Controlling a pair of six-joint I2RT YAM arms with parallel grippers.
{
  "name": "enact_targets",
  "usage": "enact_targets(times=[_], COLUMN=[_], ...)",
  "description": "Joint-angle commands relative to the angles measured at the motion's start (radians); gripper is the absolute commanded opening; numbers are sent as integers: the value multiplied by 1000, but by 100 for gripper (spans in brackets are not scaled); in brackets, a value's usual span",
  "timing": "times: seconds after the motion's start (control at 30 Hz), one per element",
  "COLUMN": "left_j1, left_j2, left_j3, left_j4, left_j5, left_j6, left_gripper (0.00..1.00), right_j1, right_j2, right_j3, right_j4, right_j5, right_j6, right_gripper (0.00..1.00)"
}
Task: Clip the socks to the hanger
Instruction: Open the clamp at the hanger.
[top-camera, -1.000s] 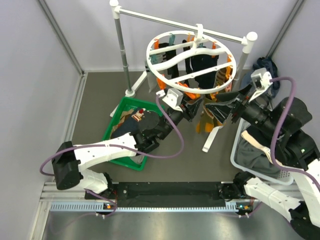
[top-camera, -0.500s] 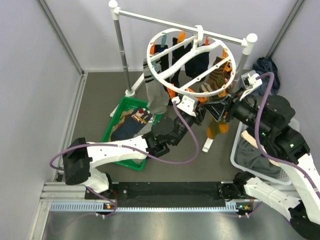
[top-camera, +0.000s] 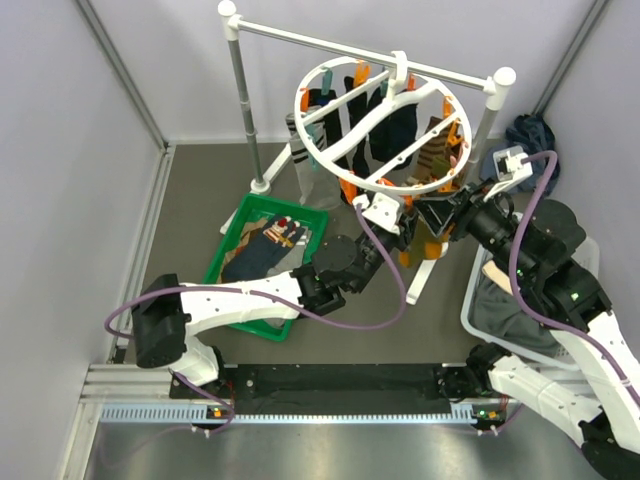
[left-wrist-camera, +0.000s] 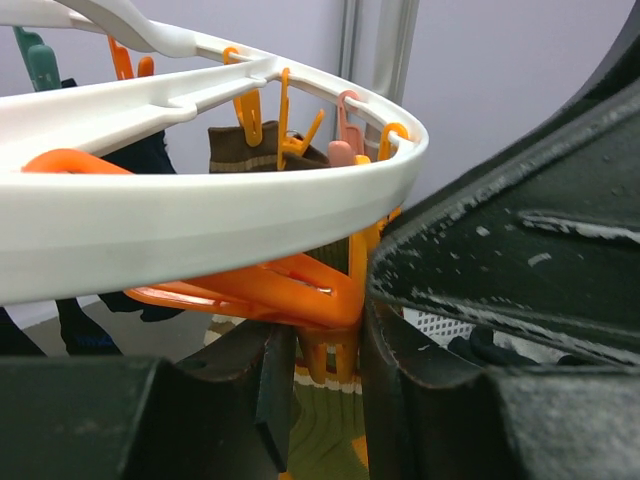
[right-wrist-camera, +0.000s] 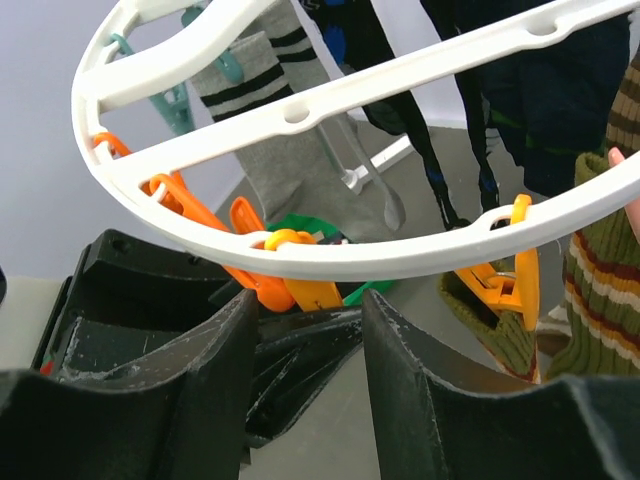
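Observation:
The white ring hanger (top-camera: 385, 120) hangs from the rail with several socks (top-camera: 395, 125) clipped under it. In the left wrist view my left gripper (left-wrist-camera: 325, 345) is shut on an orange clip (left-wrist-camera: 300, 295) at the ring's near rim (left-wrist-camera: 200, 215). An olive striped sock (left-wrist-camera: 340, 425) hangs just below that clip. My right gripper (right-wrist-camera: 305, 340) is open beneath the ring (right-wrist-camera: 400, 255), nothing between its fingers, close to another orange clip (right-wrist-camera: 310, 290). From above, the left gripper (top-camera: 393, 215) and right gripper (top-camera: 440, 215) face each other under the ring's front edge.
A green tray (top-camera: 235, 225) with loose socks (top-camera: 265, 245) lies left of the arms. A white lattice basket (top-camera: 475, 310) with dark cloth stands at the right. The rail stand's posts (top-camera: 243, 100) and foot (top-camera: 420, 280) flank the hanger.
The left gripper has moved right along the ring's front rim and the ring has swung and turned. The right gripper's jaws have narrowed and it has drawn in under the rim.

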Motion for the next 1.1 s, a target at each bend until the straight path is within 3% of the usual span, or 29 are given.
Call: enact_targets(times=[0.0,0.33,0.5,0.67,0.83,0.93,1.07], left_j1=[-32,-52,-53,-52,-42,-6,77], left_j2=[20,22,5,-46,-86,-105,-136], left_j3=[29,30,4,-66,-140,-171,-188], left_j4=[-9,5,24,74,134,168,174], left_j5=[49,72,69,67,84,141,305], left_j6=[24,41,42,56,62,36,-126], left_gripper=[25,39,52,58,72,77,78], right_j1=[-3,-3,-3,-1,-3,-1,-1], right_j2=[-8,6,3,0,-2,-5,-6], right_j3=[-18,-38,-38,-30,-16,7,36], right_j4=[135,173,169,158,155,141,100], right_j5=[30,63,74,112,114,102,86], right_j6=[43,66,60,35,20,9,-14], right_gripper=[45,40,27,11,5,4,4])
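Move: The yellow-orange clip on the near rim of the hanger is still pinched between the left fingers, practically at that hand's point. From the right hand it is about 2 cm ahead, 2 cm to the left and 1 cm up, in front of the half-open fingertips. The dark orange clip bunched beside it is about 5 cm left of the right hand and 1 cm ahead. The clip carrying the green striped sock is roughly 5 cm ahead and 6 cm right of it. The right fingers close on the yellow-orange clip and pinch its lower end, after that hand eases about 1.5 cm forward and a little up. The left hand lets go of it, opening wide as it draws back and right roughly 3 cm, then sinks about 4 cm clear of the rim before starting to curl left, forward and slightly up. ##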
